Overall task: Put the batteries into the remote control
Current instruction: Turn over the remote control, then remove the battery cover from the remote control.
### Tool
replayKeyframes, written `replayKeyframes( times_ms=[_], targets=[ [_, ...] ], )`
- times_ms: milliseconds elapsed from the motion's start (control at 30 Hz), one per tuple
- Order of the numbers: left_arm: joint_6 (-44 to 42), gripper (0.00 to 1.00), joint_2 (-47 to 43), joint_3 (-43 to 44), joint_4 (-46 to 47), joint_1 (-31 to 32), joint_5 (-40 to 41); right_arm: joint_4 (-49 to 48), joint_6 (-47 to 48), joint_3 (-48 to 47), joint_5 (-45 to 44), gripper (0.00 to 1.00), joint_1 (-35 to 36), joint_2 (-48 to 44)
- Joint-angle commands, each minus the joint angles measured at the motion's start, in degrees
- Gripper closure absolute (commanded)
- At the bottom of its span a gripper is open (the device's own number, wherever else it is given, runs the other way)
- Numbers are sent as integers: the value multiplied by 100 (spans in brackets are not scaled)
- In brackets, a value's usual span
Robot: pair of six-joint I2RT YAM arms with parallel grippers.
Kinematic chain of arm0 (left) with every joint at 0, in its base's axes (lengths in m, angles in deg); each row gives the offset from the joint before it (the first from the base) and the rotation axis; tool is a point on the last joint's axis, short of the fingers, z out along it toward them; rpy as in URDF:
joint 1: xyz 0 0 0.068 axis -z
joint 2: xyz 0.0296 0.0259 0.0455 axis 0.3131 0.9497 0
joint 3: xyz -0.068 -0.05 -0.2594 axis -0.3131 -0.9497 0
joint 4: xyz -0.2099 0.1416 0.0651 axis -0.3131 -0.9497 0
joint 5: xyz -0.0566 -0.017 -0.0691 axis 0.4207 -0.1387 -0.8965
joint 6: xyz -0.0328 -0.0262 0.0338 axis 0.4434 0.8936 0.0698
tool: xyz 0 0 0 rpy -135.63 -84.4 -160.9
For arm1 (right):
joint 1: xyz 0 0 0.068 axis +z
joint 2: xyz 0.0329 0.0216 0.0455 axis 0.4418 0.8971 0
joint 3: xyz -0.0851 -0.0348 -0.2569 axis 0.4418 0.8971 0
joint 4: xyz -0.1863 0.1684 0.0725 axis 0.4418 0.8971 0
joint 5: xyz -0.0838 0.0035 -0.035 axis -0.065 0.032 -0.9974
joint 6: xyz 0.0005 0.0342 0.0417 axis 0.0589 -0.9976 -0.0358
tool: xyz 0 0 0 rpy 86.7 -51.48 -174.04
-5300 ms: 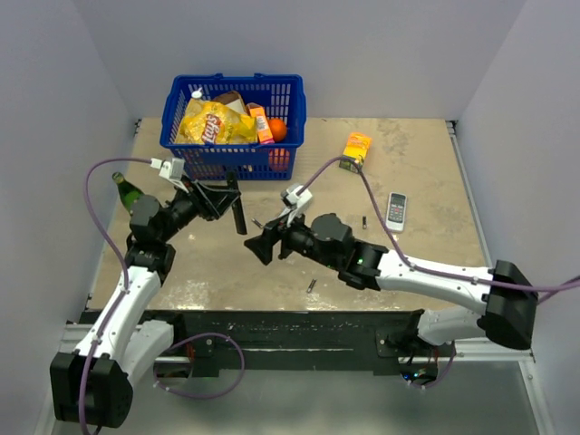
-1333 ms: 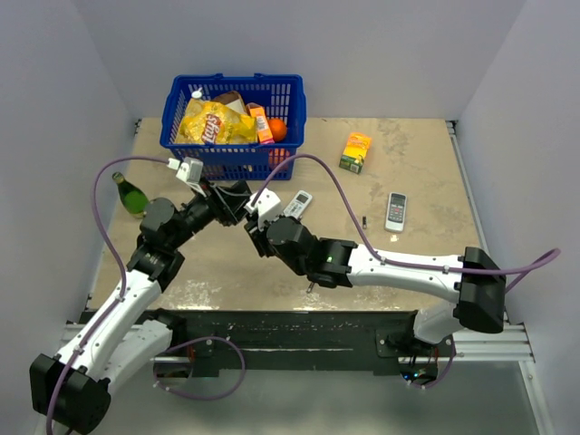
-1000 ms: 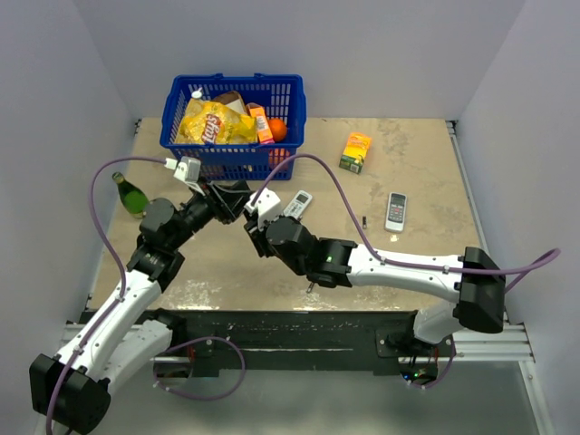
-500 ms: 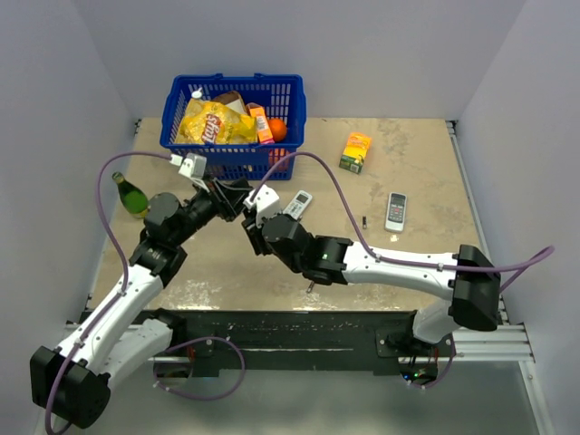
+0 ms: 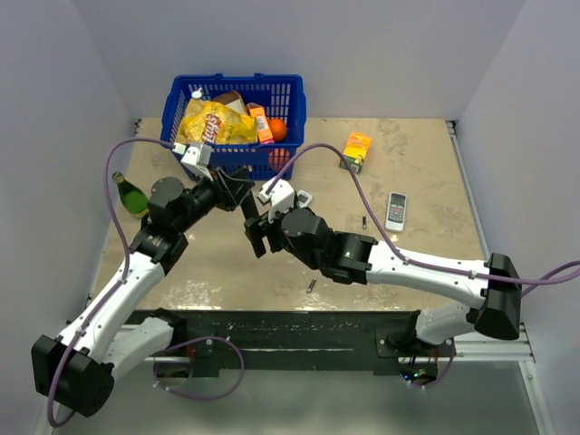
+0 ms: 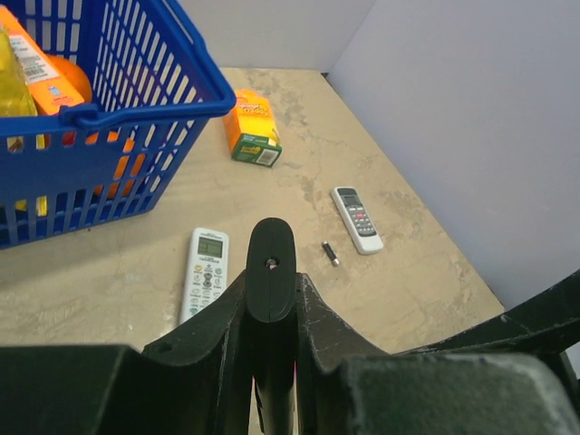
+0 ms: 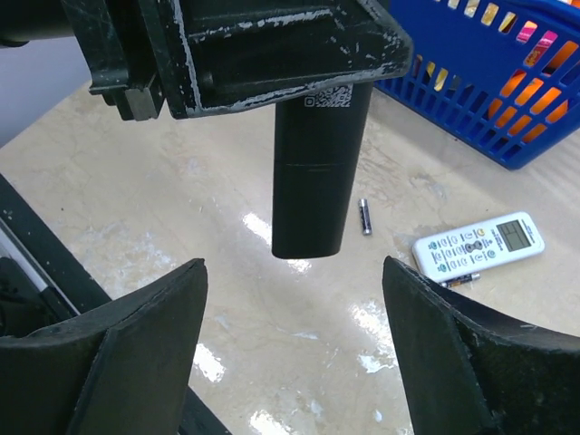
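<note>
The black remote control (image 7: 313,181) hangs upright above the table, and my left gripper (image 6: 270,308) is shut on its upper part. Seen from above, the left gripper (image 5: 237,188) sits in front of the basket. My right gripper (image 7: 292,272) stands open just below the remote's lower end, its fingers (image 7: 154,326) wide apart and touching nothing; from above the right gripper (image 5: 258,228) is right beside the left one. One battery (image 7: 364,217) lies on the table under the remote. Two more batteries (image 5: 311,285) (image 5: 364,220) lie further right.
A blue basket (image 5: 234,156) of groceries stands at the back. A white remote with a screen (image 6: 207,272) lies beside the grippers, a white remote with grey buttons (image 5: 396,210) to the right, an orange box (image 5: 356,149) behind it, a green bottle (image 5: 130,192) at the left.
The left gripper has closed on the remote control. The right gripper is open, as before, and has moved only a little.
</note>
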Motion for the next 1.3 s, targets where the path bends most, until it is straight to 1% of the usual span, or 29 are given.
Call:
replayKeyframes(
  times_ms=[0, 133, 267, 600, 967, 1167, 1200, 1233, 1267],
  targets=[
    [-1, 100, 58, -103, 16, -172, -229, 2, 52, -129, 419, 19, -208, -104],
    [-54, 100, 120, -94, -37, -242, -318, -148, -10, -129, 928, 22, -419, -26],
    [-45, 100, 137, -102, -46, -347, -335, -288, -36, -199, 1087, 25, -507, 159],
    [210, 100, 322, -182, 165, -611, -783, -595, -98, -331, 1105, 25, -569, 695],
    [210, 100, 304, -208, 200, -647, -845, -895, -212, -480, 1167, 28, -700, 1109],
    [201, 100, 304, -208, 200, -647, -845, -939, -238, -463, 1202, 39, -709, 1126],
    [201, 100, 296, -208, 200, -647, -854, -948, -238, -445, 1211, 42, -709, 1126],
    [201, 100, 296, -208, 209, -647, -854, -948, -247, -428, 1237, 46, -718, 1126],
    [201, 100, 313, -217, 209, -647, -863, -957, -256, -428, 1281, 48, -718, 1152]
  ],
)
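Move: The black remote control is already held in the left fingers, its middle 2 cm back, 2 cm below and 1 cm right of them, with its free end reaching back towards the right hand. From the open right hand that middle is about 9 cm ahead, 5 cm left and 1 cm up. The nearest battery lies some 10 cm ahead, 4 cm left and 26 cm below, the white remote 15 cm ahead, 8 cm right and 26 cm down. The black remote's free end is what the right hand comes for: it first eases forward, then sinks and goes left as well, roughly 4 cm each way, bringing its open fingers around that end, and starts to close them. The left hand keeps its grip, lowering the remote about 4 cm and tipping it slightly downward, then holds still. ##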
